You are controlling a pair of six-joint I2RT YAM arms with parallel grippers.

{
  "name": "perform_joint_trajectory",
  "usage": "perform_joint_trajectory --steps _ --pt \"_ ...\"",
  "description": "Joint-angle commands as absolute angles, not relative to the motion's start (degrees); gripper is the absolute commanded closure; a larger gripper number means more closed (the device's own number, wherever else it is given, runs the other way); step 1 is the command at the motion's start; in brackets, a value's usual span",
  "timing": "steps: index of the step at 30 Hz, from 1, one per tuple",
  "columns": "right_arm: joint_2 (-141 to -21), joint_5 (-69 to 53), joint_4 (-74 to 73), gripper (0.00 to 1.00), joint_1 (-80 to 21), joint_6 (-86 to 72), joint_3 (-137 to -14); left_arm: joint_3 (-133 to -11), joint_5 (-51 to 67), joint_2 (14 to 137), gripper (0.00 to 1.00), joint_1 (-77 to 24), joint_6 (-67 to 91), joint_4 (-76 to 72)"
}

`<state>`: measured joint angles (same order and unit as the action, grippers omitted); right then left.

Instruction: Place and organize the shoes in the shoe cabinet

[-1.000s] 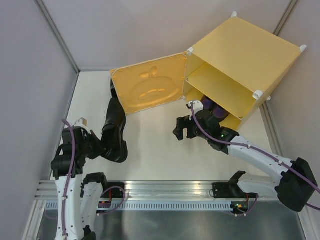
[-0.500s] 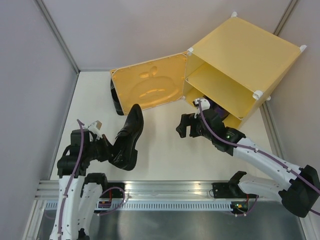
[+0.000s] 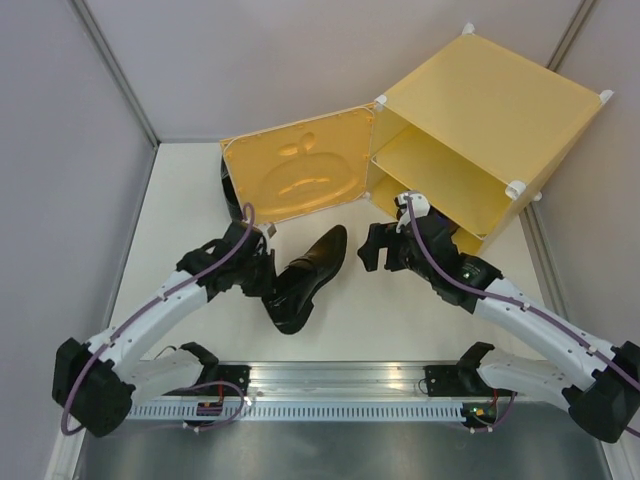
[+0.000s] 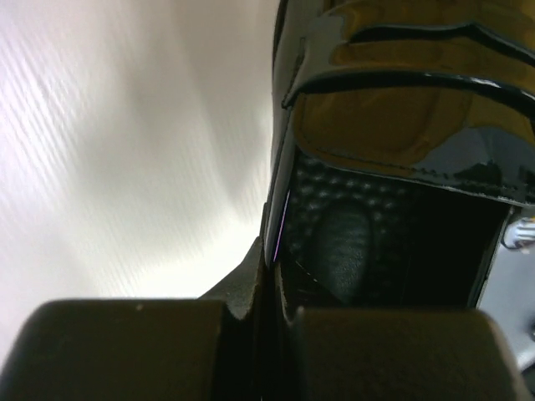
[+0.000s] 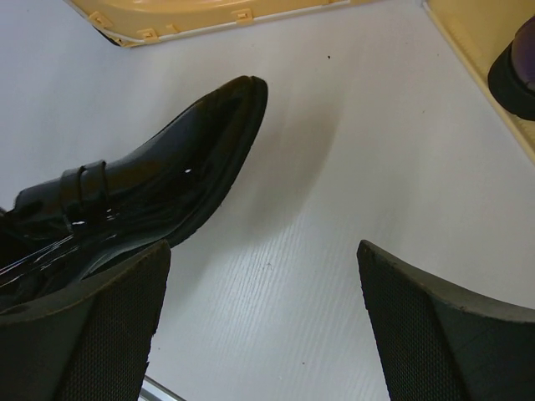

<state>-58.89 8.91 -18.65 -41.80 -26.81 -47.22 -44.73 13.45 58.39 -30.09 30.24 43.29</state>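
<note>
A glossy black shoe (image 3: 308, 272) lies at the middle of the table, its pointed toe aimed up and right toward the shoe cabinet (image 3: 480, 110). My left gripper (image 3: 266, 272) is shut on the shoe's heel-side wall (image 4: 401, 109), one finger inside and one outside (image 4: 272, 267). My right gripper (image 3: 378, 250) hangs open just right of the toe, in front of the cabinet's lower compartment; only bare table shows between its fingers (image 5: 261, 251), with the black shoe (image 5: 142, 196) to their left. A dark purple shoe (image 5: 518, 67) sits inside the cabinet. Another black shoe (image 3: 231, 196) is half hidden behind the door.
The cabinet's yellow door (image 3: 297, 176) stands swung open to the left, its lower edge (image 5: 209, 12) close to the held shoe's toe. The inner shelf (image 3: 430, 170) carries nothing. Grey walls close in on the left and right. A metal rail (image 3: 340, 378) runs along the near edge.
My left arm has swung the black shoe from the left side to the table's middle, turning its toe toward the cabinet. The right gripper has edged slightly toward the cabinet and stayed open.
</note>
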Motion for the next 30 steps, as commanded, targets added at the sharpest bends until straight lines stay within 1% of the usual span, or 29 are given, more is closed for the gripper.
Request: perform_joint_trajectory --steps 1,6,9,14,17,18,20,23,24,27,29,30 --pt "-55.8 10.4 -19.7 0.05 -42.0 -26.4 -46.6 -51.4 3.5 64.1 0.98 -35.4 34.7 30.7" --pt "-52.7 10.5 -20.6 0.05 -42.0 -26.4 -44.3 -58.6 -5.2 76.4 0.98 -45.1 33.9 25.9" --pt "-51.7 10.4 -20.7 0.05 -42.0 -26.8 -42.9 -60.9 -8.6 82.7 0.98 -48.5 32.3 21.8" --pt "-50.4 8.9 -20.5 0.05 -42.0 -27.9 -40.8 -62.7 -12.3 90.6 0.97 -51.4 30.9 16.9" --pt "-50.0 9.1 -20.2 0.05 -42.0 -28.3 -39.6 -62.8 -12.0 94.2 0.9 -52.4 30.4 16.1" --pt "-50.0 9.1 -20.2 0.05 -42.0 -28.2 -39.6 -62.8 -11.9 94.8 0.83 -52.6 30.7 15.8" --pt "-50.3 9.1 -20.2 0.05 -42.0 -28.1 -39.3 -62.6 -11.3 95.9 0.78 -53.2 30.9 15.6" --pt "-50.5 8.9 -20.0 0.04 -42.0 -27.7 -39.2 -61.4 -11.1 94.9 0.64 -53.5 31.1 15.7" --pt "-50.7 8.8 -20.0 0.04 -42.0 -27.7 -39.2 -60.8 -10.9 94.2 0.49 -53.5 31.4 15.7" --pt "-51.1 8.6 -20.1 0.04 -42.0 -27.3 -39.4 -59.0 -10.8 90.4 0.23 -53.5 32.3 15.9" --pt "-51.5 8.1 -20.4 0.04 -42.0 -27.2 -39.9 -57.5 -11.3 86.5 0.17 -53.5 32.9 16.7" --pt "-52.0 7.8 -20.7 0.04 -42.0 -27.2 -40.3 -57.1 -11.7 85.3 0.11 -53.5 33.4 17.3"
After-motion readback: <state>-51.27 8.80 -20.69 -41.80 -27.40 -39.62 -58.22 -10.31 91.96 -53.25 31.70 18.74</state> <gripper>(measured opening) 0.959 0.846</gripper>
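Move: My left hand already pinches one black shoe by its collar. It goes to the bare floor in front of the cabinet, about 10 cm ahead of this hand, 17 cm to its right and some 8 cm below. Around that spot, the open door stands some 12 cm farther out and 10 cm to the left, and the purple shoes in the cabinet are 12 cm farther out and 14 cm to the right. From my right hand the spot lies about 2 cm ahead, 3 cm left and 16 cm below. I sweep the black shoe with my left hand about 14 cm to the right and 7 cm forward, towards the cabinet. My wrist tilts some 20 degrees so the fingers point more forward, and late on I sink to set the shoe down, open wide and start to rise. My right hand stays open and draws back, right and down a few centimetres. ##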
